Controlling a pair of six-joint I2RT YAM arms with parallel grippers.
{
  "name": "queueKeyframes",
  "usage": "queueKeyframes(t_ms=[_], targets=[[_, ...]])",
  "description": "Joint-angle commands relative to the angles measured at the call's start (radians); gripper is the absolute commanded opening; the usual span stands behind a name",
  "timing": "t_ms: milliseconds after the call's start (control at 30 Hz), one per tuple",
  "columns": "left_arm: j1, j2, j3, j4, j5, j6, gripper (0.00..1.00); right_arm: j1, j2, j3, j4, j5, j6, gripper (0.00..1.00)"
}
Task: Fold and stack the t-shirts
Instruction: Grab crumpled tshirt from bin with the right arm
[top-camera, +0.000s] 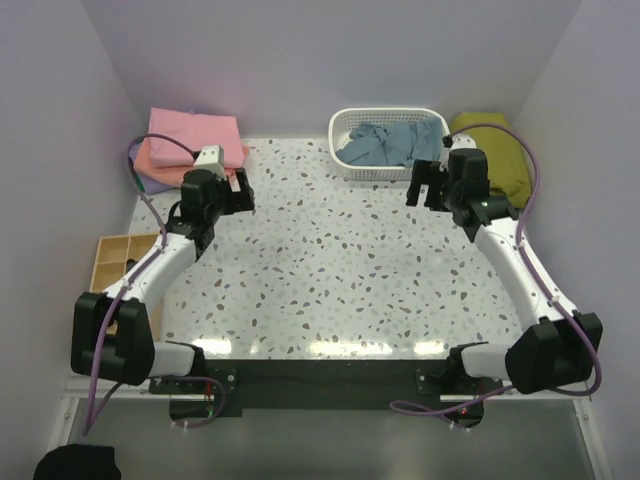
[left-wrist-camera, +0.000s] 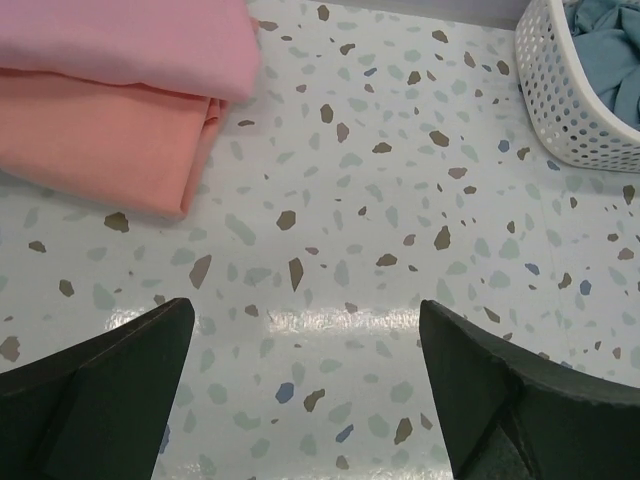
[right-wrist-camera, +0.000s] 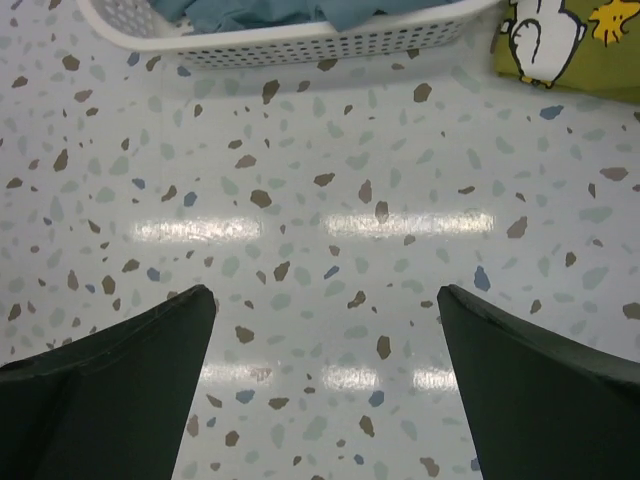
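A folded pink t-shirt (top-camera: 195, 131) lies on a folded salmon-orange one (top-camera: 160, 158) at the back left, a lavender edge (top-camera: 150, 185) showing under them. The left wrist view shows the same pink t-shirt (left-wrist-camera: 120, 40) over the salmon-orange t-shirt (left-wrist-camera: 100, 140). A crumpled blue-grey t-shirt (top-camera: 385, 143) fills the white basket (top-camera: 345, 170) at the back. My left gripper (top-camera: 238, 195) hangs open just right of the stack, nothing between its fingers (left-wrist-camera: 100, 390). My right gripper (top-camera: 427, 190) is open and empty in front of the basket (right-wrist-camera: 300, 42), fingers (right-wrist-camera: 120, 380) over bare table.
An olive-green cloth (top-camera: 500, 155) with a cartoon print (right-wrist-camera: 560, 40) sits right of the basket. A wooden compartment tray (top-camera: 120, 258) stands at the left table edge. Lilac walls close in the back and both sides. Speckled tabletop (top-camera: 340, 270) spreads between the arms.
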Motion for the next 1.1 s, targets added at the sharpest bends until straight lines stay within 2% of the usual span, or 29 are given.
queueKeyframes(t_ms=[0,133,200,300,333,467,500,600,667,833,1067], targets=[[-0.002,0.108,0.123,0.018,0.021,0.004,1.00,-0.004,0.101,0.165,0.061,0.089,-0.041,0.99],[-0.002,0.194,0.209,-0.048,0.013,0.025,1.00,-0.007,0.239,0.311,0.096,0.088,-0.052,0.99],[-0.002,0.221,0.244,-0.095,0.004,0.038,1.00,-0.010,0.378,0.404,0.065,0.111,-0.026,0.99],[0.001,0.231,0.243,-0.099,-0.069,0.019,1.00,-0.015,0.619,0.752,-0.036,0.114,-0.029,0.99],[0.003,0.234,0.243,-0.103,-0.105,0.012,1.00,-0.013,0.666,0.808,-0.062,0.123,-0.029,0.99],[0.018,0.232,0.221,-0.077,-0.083,-0.007,1.00,-0.013,0.852,1.003,-0.004,0.142,-0.058,0.99],[0.020,0.235,0.221,-0.032,-0.076,-0.002,1.00,-0.013,0.939,1.132,-0.019,0.155,-0.072,0.99],[0.020,0.249,0.231,-0.008,-0.011,0.016,1.00,-0.016,1.076,1.367,-0.073,0.145,-0.103,0.99],[0.018,0.261,0.238,-0.001,0.015,0.012,1.00,-0.016,1.161,1.413,-0.078,0.143,-0.100,0.99],[0.020,0.292,0.240,0.045,0.067,0.006,1.00,-0.019,1.190,1.261,0.034,0.168,-0.078,0.99],[0.020,0.361,0.246,0.079,0.159,-0.040,1.00,-0.030,1.306,1.336,-0.016,0.223,-0.095,0.99]])
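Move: The blue crumpled t-shirt lies in the white bin, about 30 cm ahead of the right hand, 3 cm to its left and some 18 cm below. The bin's middle is roughly the same way off, and the green t-shirt lies about 27 cm ahead and 31 cm to the right of the hand, some 20 cm lower. From the left hand the blue t-shirt is about 26 cm ahead, 40 cm right and 13 cm below. Forward first, fast and slightly rising, the right hand goes about 29 cm over the bin's near rim, then sinks nearly straight down some 12 cm from its highest point towards the blue t-shirt, fingers wide open; no touch can be made out. The left hand, open and empty, eases about 6 cm forward and 5 cm down over bare table. ##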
